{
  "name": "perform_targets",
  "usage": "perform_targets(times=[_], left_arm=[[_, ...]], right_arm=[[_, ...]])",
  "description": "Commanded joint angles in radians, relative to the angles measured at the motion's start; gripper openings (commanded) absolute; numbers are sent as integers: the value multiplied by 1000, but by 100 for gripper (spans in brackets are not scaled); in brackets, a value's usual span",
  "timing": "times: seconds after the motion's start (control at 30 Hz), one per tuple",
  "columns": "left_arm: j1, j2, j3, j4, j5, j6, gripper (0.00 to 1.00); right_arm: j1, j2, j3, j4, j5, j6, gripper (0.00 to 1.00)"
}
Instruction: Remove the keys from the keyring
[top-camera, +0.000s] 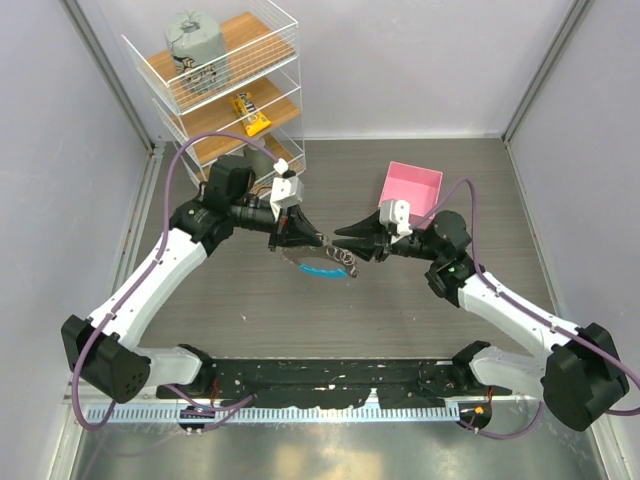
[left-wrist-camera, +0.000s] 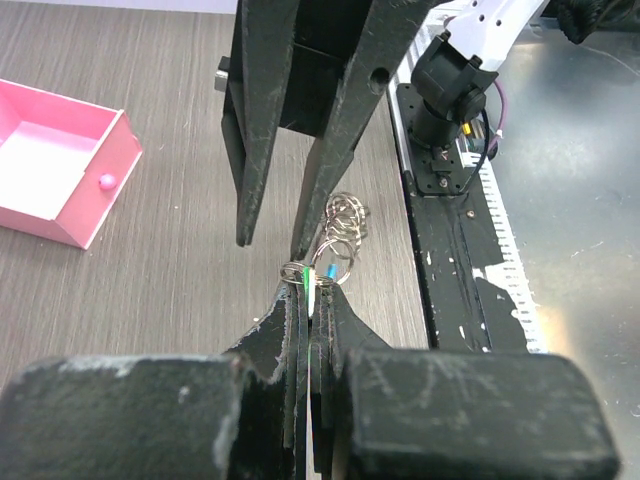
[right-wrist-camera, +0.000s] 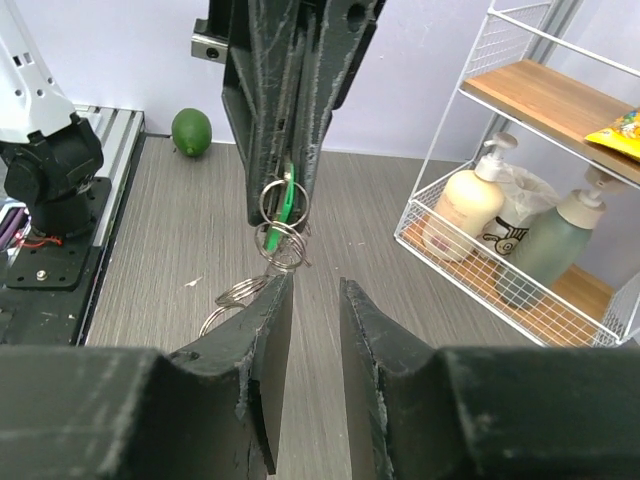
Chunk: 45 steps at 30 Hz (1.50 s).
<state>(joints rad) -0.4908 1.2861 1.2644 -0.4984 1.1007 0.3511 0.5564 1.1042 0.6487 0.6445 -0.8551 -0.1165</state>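
Observation:
My left gripper (left-wrist-camera: 315, 287) is shut on the green-headed key (left-wrist-camera: 305, 274), which shows as a thin green edge between its fingertips. The keyring (left-wrist-camera: 346, 216), a bunch of silvery wire loops, hangs off the key's tip, and a bright blue strip (top-camera: 322, 270) dangles under it above the table. My right gripper (right-wrist-camera: 315, 282) faces the left one with its jaws open and nothing between them. Its left finger (right-wrist-camera: 262, 330) sits right beside the lower loops (right-wrist-camera: 236, 294); I cannot tell whether it touches them. From this side the key (right-wrist-camera: 289, 190) hangs in the left gripper's fingers.
A pink open box (top-camera: 411, 187) lies on the table behind the right gripper. A white wire shelf (top-camera: 225, 85) with bottles and snacks stands at the back left. A green fruit (right-wrist-camera: 192, 131) rests by the wall. The arms' black base rail (top-camera: 320, 385) runs along the near edge.

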Motion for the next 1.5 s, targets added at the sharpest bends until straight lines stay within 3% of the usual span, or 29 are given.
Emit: perform_targets(times=[0.0,0.4,1.03,1.27,1.37,1.47], left_arm=[[1,-39,3,52,50,22,0],[0,-45,6,55,80,23,0],[-18,-24,29,1,134,58,0],[-20,-31,32,-2,125,65,0],[-20,-34,30,-5,116,66,0],[-20,-36,30,-6,110,66,0]], right_arm=[[-21,-4,12,95,-27,64,31],[-21,74,45,205,-159,170,31],[-21,111,45,336,-200,270,31],[-18,117,45,345,-223,284,18],[-15,121,48,345,-232,282,6],[-15,121,46,343,-242,284,5]])
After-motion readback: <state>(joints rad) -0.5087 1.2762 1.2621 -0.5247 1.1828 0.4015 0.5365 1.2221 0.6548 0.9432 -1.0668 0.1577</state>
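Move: Out in front of the right hand's open fingers, only about 2 cm to their left and at their own height, is the small ring on the green piece that the left fingers already hold; from the left hand it is about 1 cm to the right. The hanging metal bunch lies some 4 cm right, 2 cm back and 4 cm below the left hand, the blue band about 4 cm back, straight across from it, and 7 cm below. Back by some 2.5 cm and about 1 cm left, the right hand comes in to the small ring beside the left fingertips, swinging roughly 15 degrees counter-clockwise, then shuts its partly open fingers and pinches the ring. The left hand keeps its grip on the green piece and draws back about 2 cm alongside. ##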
